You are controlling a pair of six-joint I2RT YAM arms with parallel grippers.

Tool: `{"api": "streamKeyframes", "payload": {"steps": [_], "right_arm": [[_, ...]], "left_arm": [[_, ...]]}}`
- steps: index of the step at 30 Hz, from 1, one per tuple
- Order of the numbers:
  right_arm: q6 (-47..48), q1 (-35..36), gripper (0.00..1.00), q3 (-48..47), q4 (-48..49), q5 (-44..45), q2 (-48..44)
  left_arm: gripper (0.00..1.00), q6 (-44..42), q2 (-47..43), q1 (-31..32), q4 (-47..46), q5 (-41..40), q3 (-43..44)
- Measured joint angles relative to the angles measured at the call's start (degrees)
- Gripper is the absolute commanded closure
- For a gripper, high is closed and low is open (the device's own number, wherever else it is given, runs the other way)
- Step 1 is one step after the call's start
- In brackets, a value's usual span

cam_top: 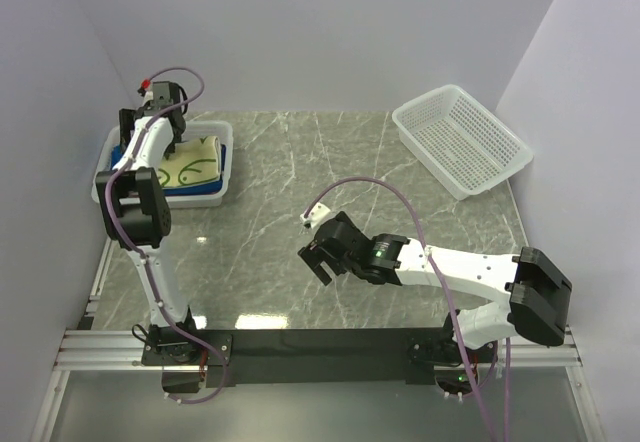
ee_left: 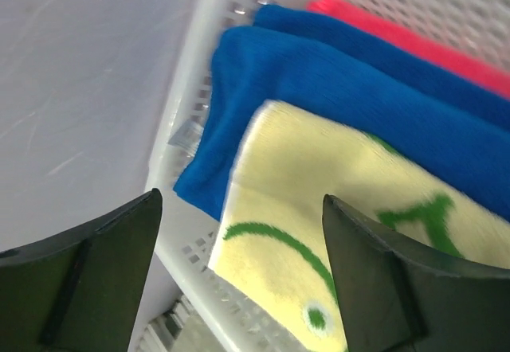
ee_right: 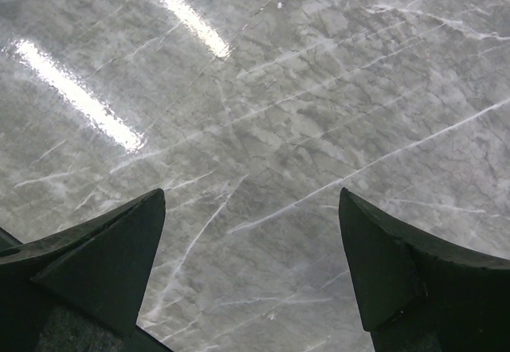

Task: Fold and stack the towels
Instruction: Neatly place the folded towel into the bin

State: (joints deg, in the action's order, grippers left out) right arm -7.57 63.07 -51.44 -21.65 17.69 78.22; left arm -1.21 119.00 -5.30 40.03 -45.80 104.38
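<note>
The towels lie folded in a white lattice basket (cam_top: 226,158) at the far left. The pale yellow towel with green motifs (cam_top: 192,165) is on top, with a blue one (cam_top: 196,191) showing under it. In the left wrist view the yellow towel (ee_left: 319,177) lies on the royal blue towels (ee_left: 335,89), with the salmon-pink towel (ee_left: 414,41) beyond them. My left gripper (ee_left: 241,201) is open and empty, above the yellow towel's corner and the basket rim (ee_left: 199,65); it also shows in the top view (cam_top: 140,132). My right gripper (cam_top: 312,257) is open and empty over the bare marble (ee_right: 263,113).
A second white lattice basket (cam_top: 460,140) stands empty at the far right. The grey marble table (cam_top: 330,172) lies between the baskets. White walls close in on the left, back and right.
</note>
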Motion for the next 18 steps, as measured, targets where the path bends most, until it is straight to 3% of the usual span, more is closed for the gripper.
{"api": "streamKeyframes", "payload": {"steps": [5, 9, 12, 14, 18], "right_arm": [[-0.1, -0.2, 0.06, 0.0, 0.1, 1.0, 0.0], [-0.5, -1.0, 0.07, 0.0, 0.7, 1.1, -0.5], [-0.8, -1.4, 0.07, 0.5, 1.8, 1.1, -1.6], [-1.2, -1.5, 0.07, 1.6, 2.6, 0.9, -3.0], [-2.0, -1.5, 0.07, 4.7, 4.1, 0.3, -6.8]], "left_arm": [[0.22, 8.4, -1.7, -0.7, -0.6, -0.3, -0.1], [0.34, 14.6, -10.7, 0.6, -5.1, 4.4, -7.0], [0.42, 18.7, -20.4, 2.2, -13.4, 10.0, -15.4], [0.42, 20.9, -25.9, 2.9, -21.4, 14.2, -21.8], [0.44, 25.0, -28.4, 3.0, -36.2, 20.8, -31.5]]}}
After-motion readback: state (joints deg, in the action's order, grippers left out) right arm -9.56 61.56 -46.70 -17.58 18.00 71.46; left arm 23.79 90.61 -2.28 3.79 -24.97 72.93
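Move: The yellow towel lies folded just under the left gripper, its middle some 8 cm to the right, 3 cm back and about 5 cm below. Beneath that towel is the blue towel, middle about 7 cm to the gripper's right, 3 cm back and 7 cm down; the white bin around both centres some 6 cm right, 3 cm back and 8 cm down. From the right gripper the yellow towel is roughly 24 cm ahead and 32 cm to the left, near its height. Swing the empty left gripper to the right and up off the left end of the yellow towel, about 9 cm across and 8 cm higher, so that it comes over the towel's middle, easing down slightly at the end. Turn the wrist some 55 degrees as it lifts, bringing the fingers from leftward-and-down to mostly forward, and let them close from wide to a little over half open. ##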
